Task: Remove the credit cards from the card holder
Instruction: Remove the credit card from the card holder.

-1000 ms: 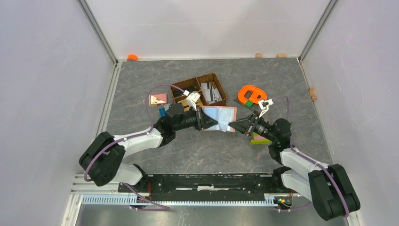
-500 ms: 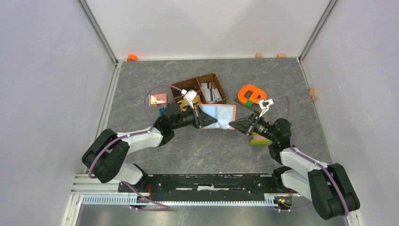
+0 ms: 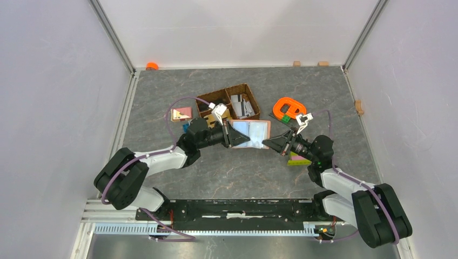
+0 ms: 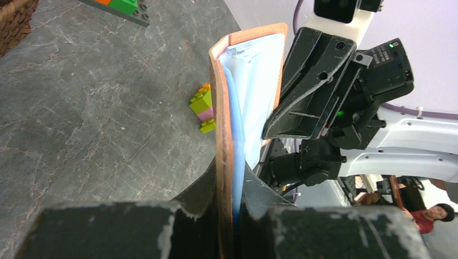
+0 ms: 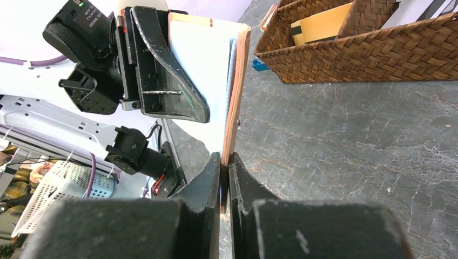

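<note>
The reddish-brown card holder (image 3: pixel 251 134) is held open above the table between both grippers, its pale shiny sleeves facing up. My left gripper (image 3: pixel 237 138) is shut on its left edge; in the left wrist view (image 4: pixel 229 178) the jaws pinch the leather (image 4: pixel 221 118) and a pale blue sleeve. My right gripper (image 3: pixel 266 143) is shut on its right edge, and the right wrist view (image 5: pixel 224 162) shows the leather (image 5: pixel 237 81) clamped. Several grey cards (image 3: pixel 241 105) lie in the woven basket's right compartment. No card shows sticking out of the holder.
The dark-brown divided basket (image 3: pixel 229 91) stands just behind the holder and shows in the right wrist view (image 5: pixel 367 54). An orange ring-shaped piece (image 3: pixel 289 108) lies at the right. Toy bricks (image 3: pixel 298 159) sit under the right arm. A pink-and-tan piece (image 3: pixel 181 114) and a blue block (image 3: pixel 186 128) lie at the left.
Both grippers and the open card holder have stayed in place. The left grip stays the same; the right gripper has closed a little more.
</note>
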You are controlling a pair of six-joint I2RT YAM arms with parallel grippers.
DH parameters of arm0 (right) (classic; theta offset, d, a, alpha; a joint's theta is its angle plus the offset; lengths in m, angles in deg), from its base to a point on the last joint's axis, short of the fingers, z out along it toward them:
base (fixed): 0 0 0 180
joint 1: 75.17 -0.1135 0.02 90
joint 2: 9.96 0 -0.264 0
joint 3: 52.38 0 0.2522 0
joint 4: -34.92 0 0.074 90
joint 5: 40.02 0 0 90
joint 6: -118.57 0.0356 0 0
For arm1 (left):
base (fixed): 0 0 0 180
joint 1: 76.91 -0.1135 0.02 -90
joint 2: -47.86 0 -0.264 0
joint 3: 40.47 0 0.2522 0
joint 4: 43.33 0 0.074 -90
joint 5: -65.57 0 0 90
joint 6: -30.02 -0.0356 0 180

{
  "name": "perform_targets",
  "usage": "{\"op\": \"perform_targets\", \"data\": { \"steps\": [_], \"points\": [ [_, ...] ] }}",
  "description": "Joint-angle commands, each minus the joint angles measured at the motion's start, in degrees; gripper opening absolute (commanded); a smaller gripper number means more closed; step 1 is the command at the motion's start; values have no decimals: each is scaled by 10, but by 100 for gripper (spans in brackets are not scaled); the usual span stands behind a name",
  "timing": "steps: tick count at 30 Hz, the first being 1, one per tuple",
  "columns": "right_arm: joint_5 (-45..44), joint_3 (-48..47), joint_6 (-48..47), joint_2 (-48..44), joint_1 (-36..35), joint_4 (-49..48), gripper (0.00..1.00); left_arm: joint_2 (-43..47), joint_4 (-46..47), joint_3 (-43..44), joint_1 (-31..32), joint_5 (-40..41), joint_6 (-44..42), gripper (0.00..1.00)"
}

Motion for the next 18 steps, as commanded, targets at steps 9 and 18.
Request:
{"op": "perform_targets", "data": {
  "steps": [9,18],
  "points": [
    [3,-22,-10,2,-15,-10,0,37,-101,44,39,59,-75,63],
    [-3,-21,-10,2,-19,-11,0,46,-271,96,80,220,-156,90]
  ]
}}
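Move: The left fingers are still shut on the card holder. The holder's middle is about 1 cm ahead of and 2 cm to the right of the left hand, about level. From the right hand, pinching its other end, the middle is roughly 6 cm left and 3 cm ahead. The wicker basket stands some 12 cm ahead of the left hand, 7 cm left and 13 cm below; the brick stack lies about 16 cm right of the right hand, 7 cm back and 15 cm below. The left fingers let go of the card holder's left part, opening from a pinch to nearly wide but staying astride it. The hand sinks about 1.5 cm and the fingertips tip down some 10 to 15 degrees; a slight drift right and back turns to forward and left. The right fingers keep their pinch on the other end, sinking about 1 cm. ##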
